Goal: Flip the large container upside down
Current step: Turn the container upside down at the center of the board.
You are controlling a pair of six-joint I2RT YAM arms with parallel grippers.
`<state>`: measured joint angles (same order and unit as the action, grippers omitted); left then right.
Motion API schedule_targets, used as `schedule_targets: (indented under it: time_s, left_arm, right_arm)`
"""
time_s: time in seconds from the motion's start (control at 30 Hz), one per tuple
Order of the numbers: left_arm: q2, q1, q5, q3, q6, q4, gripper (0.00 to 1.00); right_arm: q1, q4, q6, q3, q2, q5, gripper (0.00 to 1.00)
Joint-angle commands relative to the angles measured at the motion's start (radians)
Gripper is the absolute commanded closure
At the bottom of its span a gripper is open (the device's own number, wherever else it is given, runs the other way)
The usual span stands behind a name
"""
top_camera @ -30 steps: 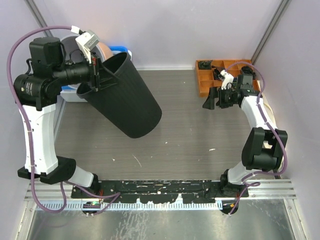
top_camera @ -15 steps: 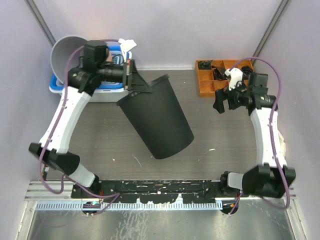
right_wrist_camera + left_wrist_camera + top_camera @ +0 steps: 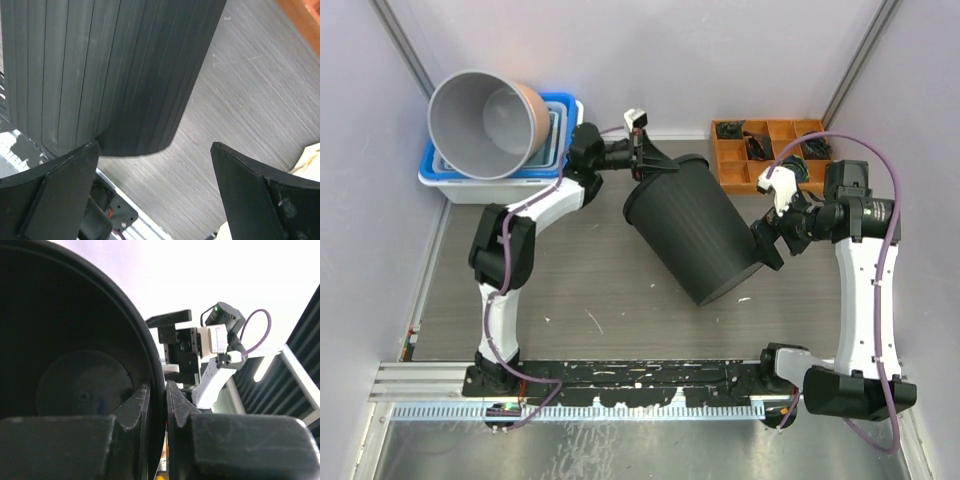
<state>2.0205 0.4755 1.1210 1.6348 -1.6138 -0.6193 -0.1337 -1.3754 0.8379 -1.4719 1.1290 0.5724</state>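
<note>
The large container (image 3: 695,232) is a black ribbed bucket, tilted in the air over the table middle with its mouth toward the back left and its base toward the front right. My left gripper (image 3: 646,166) is shut on its rim; in the left wrist view the rim (image 3: 159,390) sits between the two fingers and the dark inside (image 3: 70,385) fills the left. My right gripper (image 3: 767,245) is open beside the base. In the right wrist view the ribbed wall (image 3: 110,75) is above the spread fingers.
A large pot, grey inside (image 3: 480,122) and brown outside, lies in a blue and white bin (image 3: 560,150) at the back left. An orange parts tray (image 3: 765,150) with small black pieces stands at the back right. The metal rail (image 3: 640,385) runs along the near edge.
My left arm has carried the container from the left toward the table middle and right. My right gripper has come forward and slightly right, from the orange tray, and is now beside the container's base.
</note>
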Motion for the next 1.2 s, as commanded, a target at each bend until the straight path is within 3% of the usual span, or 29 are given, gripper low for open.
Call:
schedule_targets:
  time_s: [0.0,0.23,0.6,0.8,1.17]
  left_arm:
    - [0.07,-0.034,-0.159,-0.024,-0.434,-0.529,1.0]
    - [0.247,-0.102,-0.254,-0.011,-0.537,-0.586,1.0]
    - [0.48,-0.143,-0.347,-0.032,-0.62,-0.736,1.0]
    - [0.523,-0.209,-0.304,-0.034,-0.594,-0.751,1.0]
    - [0.558,-0.229,-0.217,-0.194,-0.41,-0.693,1.0]
  right_arm:
    - [0.033,-0.083,-0.01,-0.084,0.027,-0.018,0.0]
    - [0.131,-0.083,-0.104,-0.214,0.12,-0.036,0.0]
    - [0.168,-0.083,-0.086,-0.32,0.255,-0.127,0.0]
    - [0.177,-0.08,-0.057,-0.333,0.311,-0.162,0.0]
    - [0.178,0.258,-0.169,-0.412,0.4,-0.074,0.0]
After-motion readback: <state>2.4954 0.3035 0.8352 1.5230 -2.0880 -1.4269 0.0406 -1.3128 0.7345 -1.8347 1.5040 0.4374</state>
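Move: The left hand has the large container by its rim, with the board's centre almost under it, about 5 cm back, 2 cm left and 33 cm down; the white tub stands some 40 cm left and 14 cm farther out. From the open right hand, the container's base is about 8 cm left, 4 cm back and 9 cm below; the orange tray lies some 28 cm ahead, 5 cm right and 25 cm below. Keeping its pinch on the container's rim, the left hand sweeps forward and down towards the board, then sinks on with a drift to the left, ending about 15 cm lower and 13 cm farther out with the wrist turned some 30 degrees in all, partly counter-clockwise. The right hand, fingers wide open, first edges up and left, then goes forward about 10 cm towards the orange tray, speeding up at the end and staying close at the container's base as a guide or support. ##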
